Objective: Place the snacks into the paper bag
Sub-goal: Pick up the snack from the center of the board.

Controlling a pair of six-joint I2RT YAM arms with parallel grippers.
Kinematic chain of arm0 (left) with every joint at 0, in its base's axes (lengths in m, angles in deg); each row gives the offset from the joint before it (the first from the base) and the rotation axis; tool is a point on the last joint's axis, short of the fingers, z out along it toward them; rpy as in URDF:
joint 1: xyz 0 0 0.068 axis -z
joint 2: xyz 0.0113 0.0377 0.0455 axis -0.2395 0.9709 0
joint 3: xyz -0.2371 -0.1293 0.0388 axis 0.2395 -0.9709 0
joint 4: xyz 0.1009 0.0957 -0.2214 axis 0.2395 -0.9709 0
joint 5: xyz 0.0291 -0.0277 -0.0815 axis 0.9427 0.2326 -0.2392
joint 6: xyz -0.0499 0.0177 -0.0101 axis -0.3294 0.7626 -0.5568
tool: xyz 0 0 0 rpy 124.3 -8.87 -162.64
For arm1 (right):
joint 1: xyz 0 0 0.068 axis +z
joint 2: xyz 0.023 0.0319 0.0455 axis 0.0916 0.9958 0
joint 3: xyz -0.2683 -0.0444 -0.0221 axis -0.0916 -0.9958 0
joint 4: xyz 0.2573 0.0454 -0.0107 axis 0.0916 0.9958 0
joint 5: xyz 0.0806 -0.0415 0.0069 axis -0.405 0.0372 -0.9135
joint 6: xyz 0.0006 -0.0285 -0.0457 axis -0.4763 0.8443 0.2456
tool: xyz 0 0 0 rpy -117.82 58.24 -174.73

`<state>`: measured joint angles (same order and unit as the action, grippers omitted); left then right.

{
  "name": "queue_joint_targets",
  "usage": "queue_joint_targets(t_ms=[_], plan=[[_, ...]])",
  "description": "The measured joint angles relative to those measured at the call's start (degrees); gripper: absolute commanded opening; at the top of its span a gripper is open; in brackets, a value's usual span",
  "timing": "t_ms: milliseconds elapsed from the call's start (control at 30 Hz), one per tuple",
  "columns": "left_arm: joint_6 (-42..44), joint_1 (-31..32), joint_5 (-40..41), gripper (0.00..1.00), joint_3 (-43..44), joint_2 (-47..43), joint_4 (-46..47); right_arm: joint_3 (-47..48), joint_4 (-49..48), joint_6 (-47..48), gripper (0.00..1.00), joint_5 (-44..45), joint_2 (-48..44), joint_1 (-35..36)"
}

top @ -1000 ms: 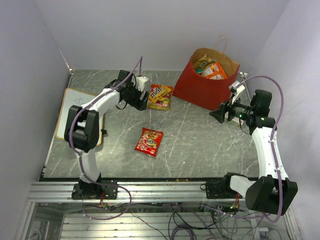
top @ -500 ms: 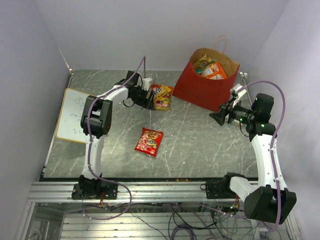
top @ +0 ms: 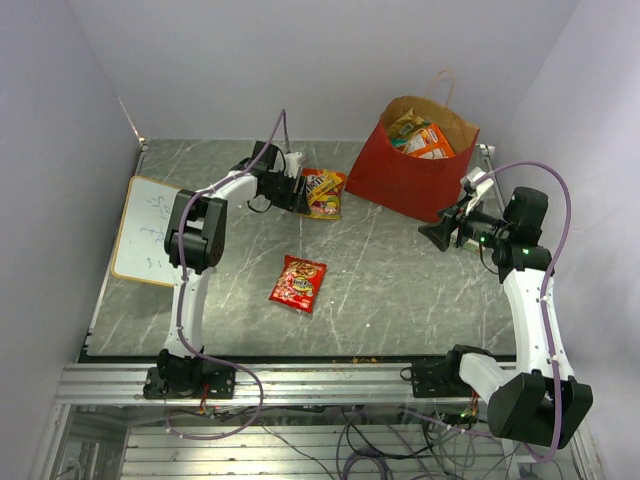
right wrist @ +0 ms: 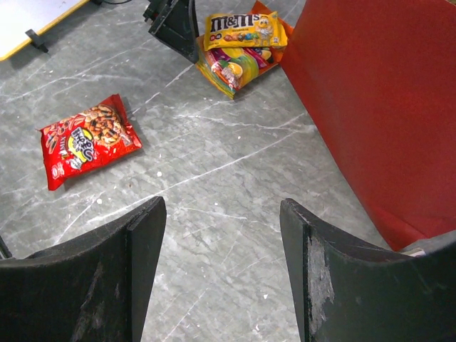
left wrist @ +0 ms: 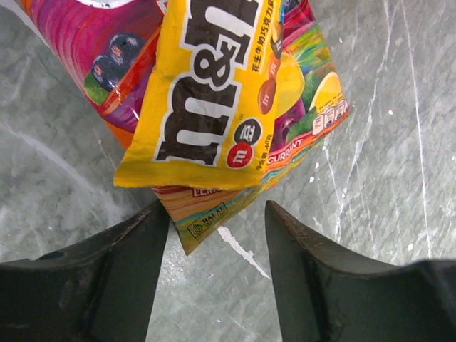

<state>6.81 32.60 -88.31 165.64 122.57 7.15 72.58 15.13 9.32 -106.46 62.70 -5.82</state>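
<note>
A yellow M&M's pack (top: 322, 186) (left wrist: 210, 85) lies on top of a colourful fruit-candy pack (left wrist: 310, 100) left of the paper bag (top: 400, 180). The bag is red, stands upright and holds several snacks (top: 425, 138). My left gripper (top: 299, 191) (left wrist: 216, 208) is low over the table at the packs' near edge. It is open, with the lower pack's corner lying between its fingers and not pinched. A small red pack (top: 298, 283) (right wrist: 87, 140) lies mid-table. My right gripper (top: 437, 233) (right wrist: 222, 206) hovers open and empty beside the bag's red wall (right wrist: 385, 107).
A flat white board (top: 150, 230) (right wrist: 35, 14) lies at the table's left edge. Grey walls enclose the marble table on three sides. The bag's tan handle (top: 443, 85) rises at the back right.
My left gripper has slid right to the stacked packs and its jaws have narrowed around the lower pack's corner. The right arm shifted slightly, its gripper still open.
</note>
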Motion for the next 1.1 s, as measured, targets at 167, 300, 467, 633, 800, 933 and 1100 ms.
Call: queue_joint_targets(t_ms=[167,300,467,633,800,933,1100], plan=[[-2.0,-0.4,-0.6,0.49,-0.4,0.6,2.8,-0.3,-0.1,0.0,0.65,0.0,0.0,0.0],[-3.2,-0.9,-1.2,0.27,-0.7,1.2,4.4,-0.3,-0.1,0.0,0.65,0.0,0.2,0.0],[-3.6,-1.9,-3.2,0.07,-1.3,1.2,5.4,-0.4,-0.4,0.0,0.65,0.0,0.5,0.0],[-1.6,-3.0,-4.8,0.07,-1.6,0.9,5.1,-0.6,-0.4,0.0,0.65,0.0,0.5,0.0],[4.9,-3.3,-4.7,0.07,-3.5,-3.9,0.9,-0.6,-0.4,0.2,0.65,0.0,0.5,0.0],[12.7,-3.2,-3.1,0.07,-4.5,-11.2,-5.3,-0.6,-0.4,0.2,0.65,0.0,0.5,0.0],[22.6,-1.7,2.4,0.07,-7.4,-21.3,-13.1,-0.6,-0.5,0.2,0.65,-0.1,0.6,0.0]])
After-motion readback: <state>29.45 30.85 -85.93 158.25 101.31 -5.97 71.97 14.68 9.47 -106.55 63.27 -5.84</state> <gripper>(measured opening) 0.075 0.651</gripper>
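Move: The fruit candy bag lies flat just right of my left hand, its near-left corner already between my open fingers. Its middle is about 5 cm right, 4 cm ahead and 2 cm below, with the M&M's packet on top, some 5 cm right and 5 cm ahead. The red nut bag is roughly 19 cm back, 1 cm left; the paper bag about 25 cm right, 7 cm ahead. From my right hand the fruit bag lies some 22 cm left, 18 cm forward, well below. I ease my left hand a centimetre forward onto the near-left corner of the fruit candy bag and shut my fingers to pinch it close to the table. Keeping that grip, I lift about 10 cm, speeding up, while drawing some 5 cm left and 5 cm back, away from the paper bag, the wrist turning roughly 20 degrees. ##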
